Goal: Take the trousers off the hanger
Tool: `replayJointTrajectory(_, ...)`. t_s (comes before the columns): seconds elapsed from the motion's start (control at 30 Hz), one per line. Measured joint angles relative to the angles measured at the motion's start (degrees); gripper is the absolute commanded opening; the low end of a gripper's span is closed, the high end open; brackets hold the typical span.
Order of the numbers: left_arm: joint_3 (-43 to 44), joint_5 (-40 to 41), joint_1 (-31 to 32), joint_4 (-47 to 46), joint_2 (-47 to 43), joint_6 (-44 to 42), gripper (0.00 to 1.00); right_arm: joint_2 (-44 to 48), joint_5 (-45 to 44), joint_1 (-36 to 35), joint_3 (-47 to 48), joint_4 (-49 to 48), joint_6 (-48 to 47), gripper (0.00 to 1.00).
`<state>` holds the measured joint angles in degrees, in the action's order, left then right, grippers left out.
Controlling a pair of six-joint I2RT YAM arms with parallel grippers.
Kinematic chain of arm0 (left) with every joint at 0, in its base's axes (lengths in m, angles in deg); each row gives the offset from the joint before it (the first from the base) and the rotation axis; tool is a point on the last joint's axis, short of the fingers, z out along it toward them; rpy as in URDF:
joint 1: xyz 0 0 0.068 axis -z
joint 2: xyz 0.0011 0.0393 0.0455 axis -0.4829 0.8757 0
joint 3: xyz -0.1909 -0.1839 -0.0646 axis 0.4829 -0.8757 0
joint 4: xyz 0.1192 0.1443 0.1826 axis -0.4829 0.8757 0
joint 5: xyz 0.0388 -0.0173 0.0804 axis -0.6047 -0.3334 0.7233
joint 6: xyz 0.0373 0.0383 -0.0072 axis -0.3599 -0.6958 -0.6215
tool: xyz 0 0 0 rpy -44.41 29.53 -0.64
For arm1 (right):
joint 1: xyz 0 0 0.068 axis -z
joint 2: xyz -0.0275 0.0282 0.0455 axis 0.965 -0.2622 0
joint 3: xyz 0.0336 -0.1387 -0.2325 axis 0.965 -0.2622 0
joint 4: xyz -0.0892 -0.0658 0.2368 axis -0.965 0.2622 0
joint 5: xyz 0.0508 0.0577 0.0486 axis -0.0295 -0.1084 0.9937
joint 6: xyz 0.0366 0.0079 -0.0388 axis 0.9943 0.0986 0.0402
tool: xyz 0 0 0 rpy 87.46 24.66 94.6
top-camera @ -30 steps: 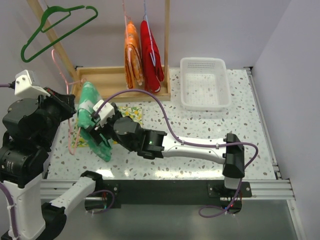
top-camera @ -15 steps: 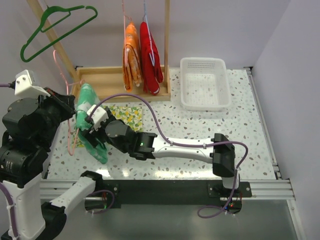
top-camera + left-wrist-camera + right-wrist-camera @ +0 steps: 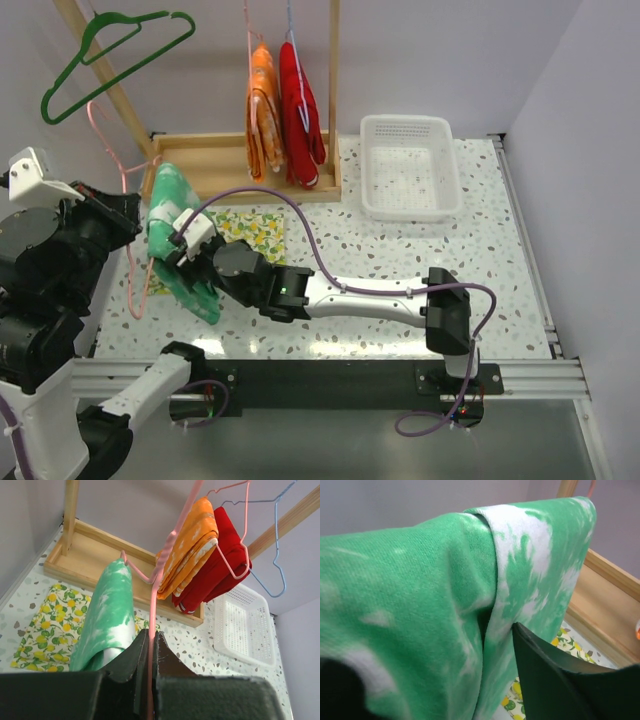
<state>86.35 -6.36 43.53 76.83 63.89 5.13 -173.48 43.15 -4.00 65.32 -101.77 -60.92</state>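
The green trousers with white pattern hang folded over a pink wire hanger at the left. My left gripper is shut on the hanger's wire, which runs up between its jaws. The green trousers hang just beside that wire. My right gripper is open, its jaws on either side of the green cloth, which fills the gap. The orange trousers and red trousers hang on the wooden rack; they also show in the left wrist view, orange and red.
A flat yellow lemon-print cloth lies on the table under my right arm. A white basket stands at the back right. An empty green hanger hangs high at the back left. A blue hanger holds the red trousers.
My right gripper has been closing on the green trousers. My left arm has shifted a little left with the pink hanger.
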Motion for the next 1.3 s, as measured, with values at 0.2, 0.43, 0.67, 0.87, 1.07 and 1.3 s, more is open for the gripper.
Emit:
replayJointTrajectory(0.2,0.0,-0.4,0.0,0.4,-0.3,1.2,0.00,0.0,-0.2,0.0,0.4,-0.5,-0.8,0.00)
replayJointTrajectory(0.43,-3.7,1.9,0.0,-0.1,-3.0,1.4,0.00,1.8,-1.9,-0.3,-1.4,-0.4,-0.7,0.00)
replayJointTrajectory(0.67,-19.6,2.3,0.0,-4.4,-8.1,2.8,0.00,11.4,-3.5,-0.3,-7.5,2.1,0.7,0.00)
replayJointTrajectory(0.87,-29.4,2.0,0.0,-8.8,-9.7,4.2,0.00,15.6,-4.2,-0.3,-7.2,0.5,1.2,0.00)
replayJointTrajectory(1.07,-35.4,2.1,0.0,-11.3,-11.2,6.3,0.00,15.3,-4.7,-0.4,-6.0,-2.2,1.1,0.00)
replayJointTrajectory(1.3,-39.7,4.7,0.0,-11.6,-13.1,7.0,0.00,16.3,-4.8,-0.4,-5.3,-5.3,-0.3,0.00)
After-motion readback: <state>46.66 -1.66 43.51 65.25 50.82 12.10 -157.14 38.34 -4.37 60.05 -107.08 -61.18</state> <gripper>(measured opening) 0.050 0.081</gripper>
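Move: The green trousers hang over the pink hanger between the right hand's half-open fingers, their middle about 4 cm ahead, 2 cm to the left and 2 cm below; from the left hand, already pinching the hanger, it lies some 6 cm ahead, 3 cm to the right and 14 cm below. From the right hand the lemon cloth lies on the table roughly 12 cm ahead, straight below that line, some 30 cm down, and the orange trousers hang about 30 cm ahead and 13 cm to the right. The right hand first stays in place and shuts its fingers on the green trousers, then pulls them to the right and mostly upwards, about 13 cm up in all, its left side rolling up some 15 degrees. Once the right grip is shut, the left hand, still pinching the pink hanger, draws it down about 16 cm with a little forward travel, its fingertips tipping downwards, so that hanger and cloth are worked in opposite directions. ##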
